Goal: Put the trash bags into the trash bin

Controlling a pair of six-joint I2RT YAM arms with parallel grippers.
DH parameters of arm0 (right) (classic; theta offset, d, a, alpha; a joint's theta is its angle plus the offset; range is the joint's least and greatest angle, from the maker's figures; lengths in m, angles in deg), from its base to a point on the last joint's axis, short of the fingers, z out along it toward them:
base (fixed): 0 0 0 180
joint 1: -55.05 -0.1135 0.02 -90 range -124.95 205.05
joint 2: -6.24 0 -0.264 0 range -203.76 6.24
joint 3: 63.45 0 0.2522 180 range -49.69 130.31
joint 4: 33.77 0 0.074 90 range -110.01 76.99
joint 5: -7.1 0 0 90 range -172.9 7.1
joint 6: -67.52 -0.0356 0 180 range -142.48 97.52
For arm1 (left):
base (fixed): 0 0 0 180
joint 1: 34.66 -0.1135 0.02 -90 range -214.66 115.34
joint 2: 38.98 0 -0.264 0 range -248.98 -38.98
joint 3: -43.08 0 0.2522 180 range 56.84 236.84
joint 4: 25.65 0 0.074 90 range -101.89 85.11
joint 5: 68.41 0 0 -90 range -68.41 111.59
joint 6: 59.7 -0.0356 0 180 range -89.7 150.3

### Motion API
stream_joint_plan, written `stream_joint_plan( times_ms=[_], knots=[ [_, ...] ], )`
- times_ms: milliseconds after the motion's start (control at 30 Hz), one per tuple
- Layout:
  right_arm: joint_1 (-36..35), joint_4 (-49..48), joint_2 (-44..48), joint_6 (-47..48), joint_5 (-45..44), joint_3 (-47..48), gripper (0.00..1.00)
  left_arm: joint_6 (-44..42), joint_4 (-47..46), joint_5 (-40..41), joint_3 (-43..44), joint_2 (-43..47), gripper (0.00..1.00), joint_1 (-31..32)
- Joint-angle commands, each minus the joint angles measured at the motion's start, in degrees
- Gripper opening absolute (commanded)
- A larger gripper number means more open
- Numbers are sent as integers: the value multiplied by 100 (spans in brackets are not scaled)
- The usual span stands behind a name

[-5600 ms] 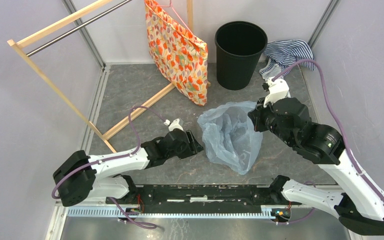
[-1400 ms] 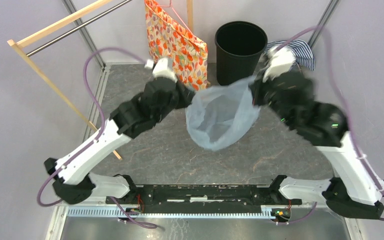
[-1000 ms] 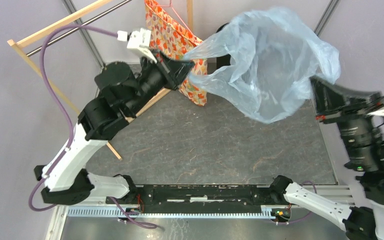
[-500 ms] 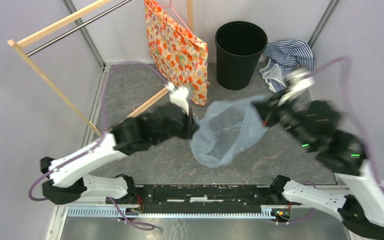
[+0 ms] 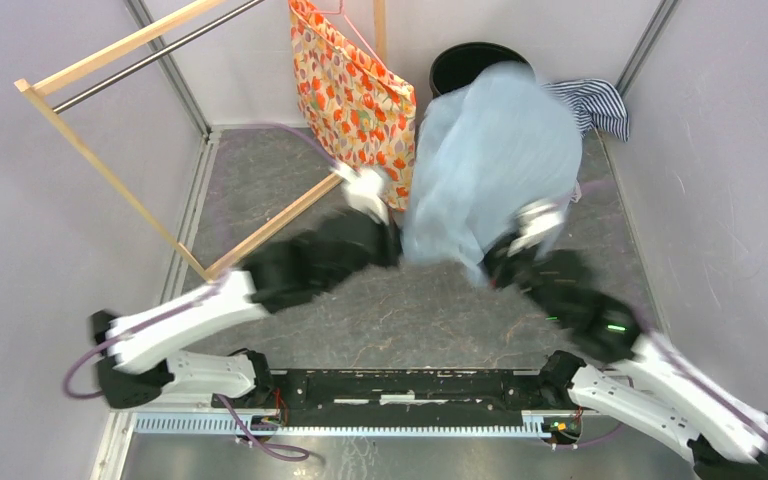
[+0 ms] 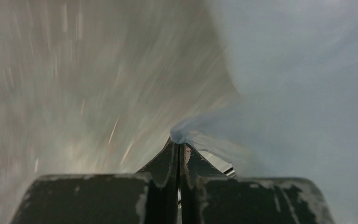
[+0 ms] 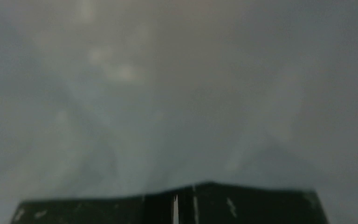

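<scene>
The pale-blue trash bag (image 5: 490, 160) balloons upward between both arms and covers most of the black trash bin (image 5: 457, 62), of which only a piece of rim shows at the back. My left gripper (image 5: 392, 240) is shut on the bag's left edge. In the left wrist view the gripper (image 6: 179, 141) pinches a bunched corner of the bag (image 6: 298, 88). My right gripper (image 5: 495, 268) is shut at the bag's lower right edge. In the right wrist view the bag (image 7: 168, 93) fills the frame and veils the closed jaws. All views are motion-blurred.
An orange floral fabric bag (image 5: 355, 100) hangs from a wooden rack (image 5: 110, 170) at the back left, close to the bin. A blue-white striped cloth (image 5: 598, 105) lies to the right of the bin. Grey walls close in both sides.
The bag was flung high, dropped low, and now billows up again over the bin. The right arm has pulled in toward the centre; the left arm has risen.
</scene>
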Motion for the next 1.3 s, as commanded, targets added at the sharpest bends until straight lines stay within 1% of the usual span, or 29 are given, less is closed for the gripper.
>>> stream_joint_plan(
  times_ms=[0,67,100,167,233,267,300,333,367,400,433,467,533,600,700,733,767,833,900,967,1033,1100,1167,1267],
  knots=[
    [-29,880,969,-960,378,-1523,0,1364,745,-527,-1960,266,2,418],
    [-27,1297,1168,-855,5,-891,0,1597,984,-411,-2006,797,2,600],
    [-27,1500,1042,-719,-117,-360,0,1564,1100,-377,-1783,1006,2,620],
    [-31,1755,556,-402,-221,860,0,1282,1230,-230,-989,1233,2,625],
    [-29,1958,-63,33,-418,2411,0,646,1331,61,310,1050,2,627],
    [-28,2048,-425,289,-552,3450,0,270,1387,208,1441,841,2,630],
    [-28,2118,-732,541,-633,4522,0,-126,1397,327,2336,562,2,632],
    [-24,2188,-1120,724,-716,5365,0,-471,1368,418,2867,289,2,632],
    [-23,2191,-1387,907,-732,6257,0,-792,1234,442,3828,57,2,628],
    [-23,2110,-1608,1072,-717,6904,0,-1052,997,417,4363,-132,2,634],
    [-23,1965,-1715,1161,-703,7209,0,-1239,817,355,4724,-260,2,629],
    [-23,1797,-1698,1233,-688,7298,0,-1388,693,317,4906,-350,2,627],
    [-22,1369,-1471,1292,-616,6881,0,-1563,579,474,4928,-450,2,628],
    [-13,990,-1091,1220,-604,5784,0,-1634,576,748,4450,-422,2,628],
    [-17,796,-464,877,-698,4038,0,-1405,644,1329,3129,-192,2,627],
    [-18,827,-255,684,-712,3317,0,-1072,786,1595,2632,-144,2,618],
    [-19,867,-78,485,-715,2649,0,-862,961,1653,2115,-111,2,598],
    [-19,1060,315,-26,-690,977,0,58,1445,1543,1055,-128,2,573],
    [-14,1226,544,-482,-353,-305,0,785,1786,913,-17,-156,2,570],
    [-19,1313,802,-830,54,-1006,0,1252,1835,251,-914,27,2,609],
    [-20,1447,1114,-905,82,-1043,0,1526,1844,68,-1231,490,2,776],
    [-23,1765,1209,-798,-235,-498,0,1666,1969,65,-1169,1084,2,844],
    [-20,2068,1010,-620,-435,180,0,1683,2211,200,-815,1570,2,847],
    [-19,2262,693,-416,-578,1115,0,1475,2393,463,-150,1845,2,847]
  ],
)
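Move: The clear blue bag is pinched at its edges by both hands, its body billowing about 12 cm ahead of the right hand and roughly level with it. The black bin stands some 30 cm ahead of that hand, 3 cm to its right and 11 cm lower; the striped shirt lies about 32 cm ahead, 27 cm right and 20 cm below. For the left hand, the bin is around 31 cm ahead, 14 cm right and 16 cm lower. The bag is flapped up and down in quick, large strokes, both hands keeping their pinch on it and moving nearly in step: on down nearly 20 cm, up some 55 cm, down about 50 cm, then starting to rise again. The wrists tip the fingers down low in each stroke and up at the top, and the hands finish lower, slightly back and farther apart. ##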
